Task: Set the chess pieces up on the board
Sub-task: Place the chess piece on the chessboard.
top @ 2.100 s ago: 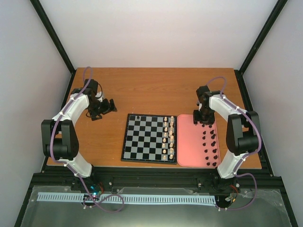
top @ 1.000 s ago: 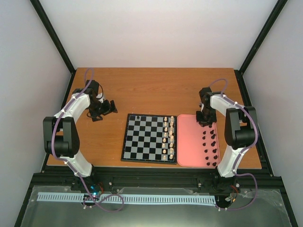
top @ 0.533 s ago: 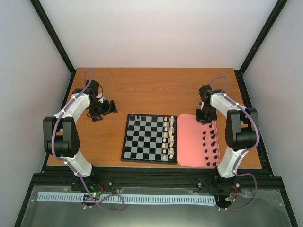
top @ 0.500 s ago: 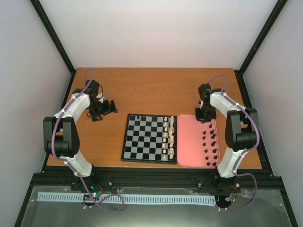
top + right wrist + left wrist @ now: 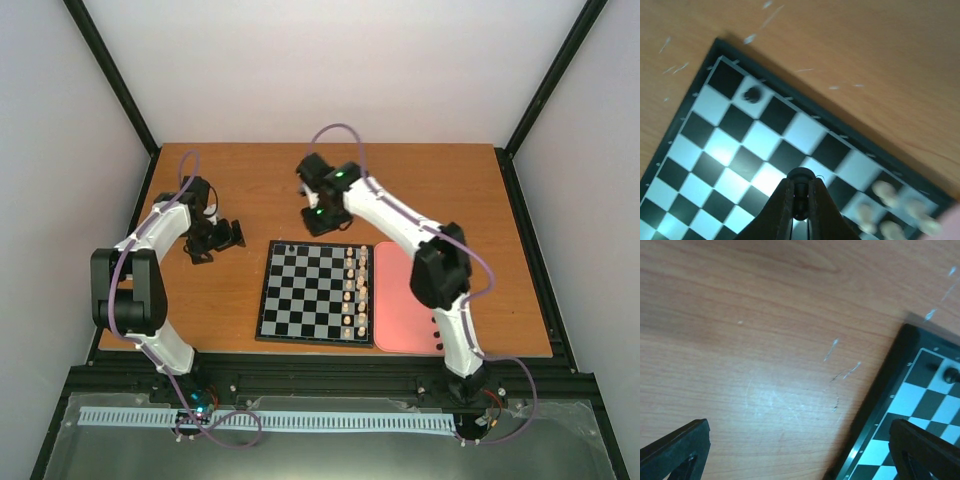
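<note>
The board [image 5: 300, 300] lies mid-table with one black chess piece [image 5: 291, 247] on its far row, one square right of the left corner. That piece also shows in the left wrist view [image 5: 952, 374] and the right wrist view [image 5: 753, 94]. My right gripper [image 5: 318, 222] hangs over the board's far edge, shut on a tiny black chess piece [image 5: 801, 176] above the checks [image 5: 715, 145]. My left gripper [image 5: 225, 236] stands open over bare wood left of the board [image 5: 920, 405], its fingers [image 5: 675, 450] wide apart and empty.
Cream-white pieces [image 5: 355, 290] fill two columns on the board's right side. The pink tray [image 5: 395, 300] lies right of the board; my right arm covers most of it, and a few black pieces [image 5: 439, 333] show near its right edge.
My right gripper closed at the tray's far end, then swung left to the board's far edge with a black piece in it. The left arm barely moved.
</note>
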You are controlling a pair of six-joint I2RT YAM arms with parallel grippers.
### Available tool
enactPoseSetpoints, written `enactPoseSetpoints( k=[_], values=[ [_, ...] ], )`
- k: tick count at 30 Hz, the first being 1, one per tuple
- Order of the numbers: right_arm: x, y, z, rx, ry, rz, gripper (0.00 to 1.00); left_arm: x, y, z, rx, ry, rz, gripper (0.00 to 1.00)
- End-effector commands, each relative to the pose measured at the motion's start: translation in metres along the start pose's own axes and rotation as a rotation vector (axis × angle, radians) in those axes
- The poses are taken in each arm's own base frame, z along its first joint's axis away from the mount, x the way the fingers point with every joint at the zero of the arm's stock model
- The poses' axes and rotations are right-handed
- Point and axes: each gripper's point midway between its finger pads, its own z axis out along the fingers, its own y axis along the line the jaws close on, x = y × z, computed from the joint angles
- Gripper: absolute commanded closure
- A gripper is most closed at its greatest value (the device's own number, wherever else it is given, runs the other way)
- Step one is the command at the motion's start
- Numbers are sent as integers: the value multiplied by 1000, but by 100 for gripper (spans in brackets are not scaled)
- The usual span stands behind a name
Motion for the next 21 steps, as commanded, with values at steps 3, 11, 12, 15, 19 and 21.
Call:
enactPoseSetpoints(
  k=[3,11,12,15,19,21],
  values=[
    [19,59,42,-104,152,-94,97,8,15,-5,-57,-16,-28,0],
    [24,94,61,-166,200,-159,97,12,20,0,-69,-7,-33,0],
    [25,96,65,-168,203,-163,97,11,19,0,-66,-8,-32,0],
    [26,99,73,-173,213,-169,97,9,17,0,-60,-8,-31,0],
    [27,100,83,-177,227,-170,97,7,15,-2,-56,-12,-30,0],
    [27,101,88,-177,231,-173,97,8,15,-2,-53,-10,-30,0]
  ],
)
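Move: The right gripper already holds a black piece. The dark square on the near side of the standing black pawn lies about 10 cm to its left, 4 cm back and 12 cm below. That pawn is about 10 cm left and 1 cm back, the farthest white pawn some 6 cm right and 1 cm back, both roughly 11 cm down. From the left gripper the square is about 16 cm right, nearly level fore and aft, and 5 cm down. Keep the black piece pinched and swing the right gripper about 9 cm left, sinking some 7 cm and drawing back over the board towards the dark square beside the standing pawn. Drop mostly early, hover briefly, then start down again, tilting the fingers nearer vertical and turning slightly counter-clockwise. Ease the open left gripper a little back, down and away from the board. ##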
